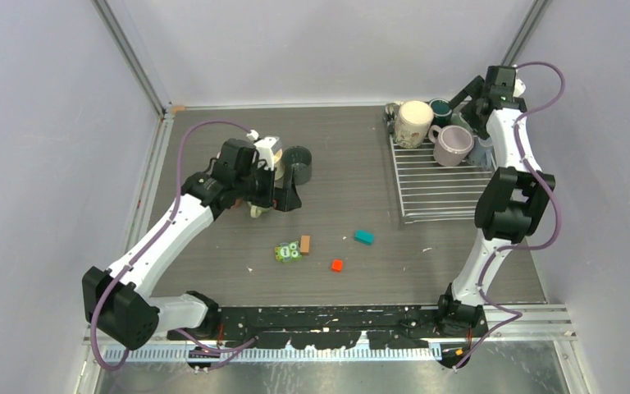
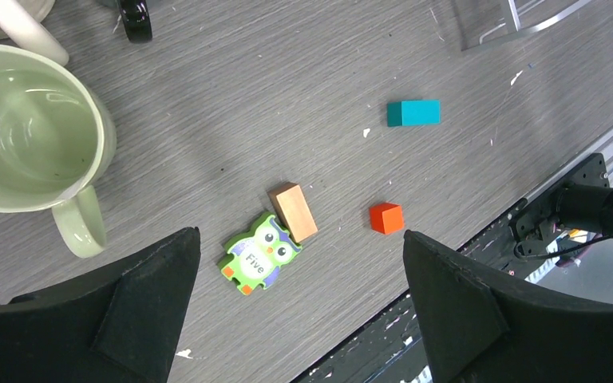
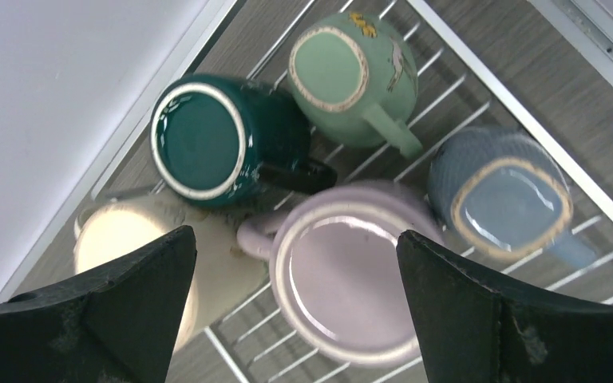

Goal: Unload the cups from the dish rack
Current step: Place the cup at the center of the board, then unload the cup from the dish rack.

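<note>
The silver wire dish rack [image 1: 439, 185] stands at the right of the table. On its far end are a cream cup [image 1: 413, 123], a dark teal cup [image 1: 440, 108] and a mauve cup [image 1: 453, 145]. The right wrist view shows them from above: dark teal [image 3: 199, 140], green [image 3: 343, 72], light teal [image 3: 499, 195], mauve [image 3: 347, 271], cream [image 3: 120, 239]. My right gripper [image 3: 294, 239] hovers open above the mauve cup. My left gripper [image 2: 301, 235] is open and empty above the table. A pale green cup [image 2: 32, 132] stands upright left of it. A dark cup [image 1: 299, 164] stands beside the left wrist.
Toy pieces lie mid-table: a green owl [image 2: 258, 254], a tan block [image 2: 293, 211], a red cube [image 2: 386, 217], a teal block [image 2: 413, 112]. A cream handle [image 2: 20, 28] shows at the top left of the left wrist view. Walls close in on the back and sides.
</note>
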Robot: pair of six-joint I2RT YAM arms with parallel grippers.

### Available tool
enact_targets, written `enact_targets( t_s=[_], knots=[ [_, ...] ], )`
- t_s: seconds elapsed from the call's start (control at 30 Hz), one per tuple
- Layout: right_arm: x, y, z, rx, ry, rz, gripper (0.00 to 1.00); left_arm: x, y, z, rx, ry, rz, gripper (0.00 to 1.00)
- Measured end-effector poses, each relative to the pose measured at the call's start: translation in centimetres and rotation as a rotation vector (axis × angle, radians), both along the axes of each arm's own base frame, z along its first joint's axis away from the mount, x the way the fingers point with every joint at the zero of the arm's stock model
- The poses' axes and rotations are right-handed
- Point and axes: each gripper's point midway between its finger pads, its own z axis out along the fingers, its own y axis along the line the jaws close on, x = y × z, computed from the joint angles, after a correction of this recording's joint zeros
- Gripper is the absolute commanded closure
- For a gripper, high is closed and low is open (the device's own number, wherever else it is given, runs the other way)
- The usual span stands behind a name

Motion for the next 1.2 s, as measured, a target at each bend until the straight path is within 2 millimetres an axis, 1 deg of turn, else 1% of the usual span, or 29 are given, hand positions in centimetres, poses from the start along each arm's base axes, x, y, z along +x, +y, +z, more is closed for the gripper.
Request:
enact_targets(
  t_s=[0.1, 0.2, 0.33, 0.47, 0.63, 0.77, 0.87, 0.97, 1.07, 1.2],
  knots=[
    [1.4, -0.8, -1.3, -0.001, 0.001, 0.008, 0.0, -0.1, 0.0, -0.2, 0.0, 0.002, -0.001, 0.0],
    [2.6, -1.3, -2.1, -0.007, 0.006, 0.018, 0.0, -0.1, 0.0, -0.2, -0.002, 0.004, -0.004, 0.0],
    [3.9, -1.4, -2.4, -0.012, -0.001, 0.035, 0.0, -0.2, -0.1, -0.2, -0.006, 0.005, -0.008, 0.0],
    [4.6, -1.3, -2.7, -0.002, -0.004, 0.046, 0.0, -0.1, -0.1, -0.1, -0.007, 0.004, -0.008, 0.0],
    [4.4, -1.2, -3.1, 0.003, 0.01, 0.049, 0.0, -0.1, -0.1, -0.1, -0.007, 0.004, -0.009, 0.0],
    [4.2, -1.8, -2.3, 0.0, 0.009, 0.036, 0.0, -0.2, -0.2, -0.1, -0.012, 0.006, -0.014, 0.0],
    [4.0, -3.0, -1.1, -0.019, 0.002, 0.003, 0.0, -0.2, -0.3, -0.1, -0.015, 0.005, -0.016, 0.0],
    [3.3, -5.0, -0.4, -0.056, 0.017, -0.051, 0.0, -0.2, -0.3, -0.1, -0.015, 0.005, -0.016, 0.0],
    [2.2, -6.3, -0.5, -0.093, 0.058, -0.083, 0.0, -0.2, -0.3, -0.1, -0.015, 0.006, -0.017, 0.0],
    [0.7, -7.5, -1.6, -0.126, 0.129, -0.103, 0.0, -0.3, -0.4, -0.1, -0.017, 0.006, -0.023, 0.0]
  ],
)
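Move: The blue cup at the rack's right side is the likely goal, about 8 cm to the right of the right hand, 3 cm back and 12 cm below it. The pink cup lies almost straight beneath this hand, about 1 cm back. The light green cup is some 6 cm ahead and 6 cm right, and the dark green mug 8 cm ahead and 2 cm left, all similarly low. From the left hand the blue cup is roughly 50 cm right and 22 cm ahead. Ease the right gripper forward about 4.5 cm over the upturned cups while sinking some 3 cm, then swing it right about 6 cm and back about 4 cm towards the blue cup, rising a little before easing down again. During that swing, tip the fingers slightly more downward and turn the wrist some 10 degrees clockwise, keeping the fingers wide open and clear of the cups. ##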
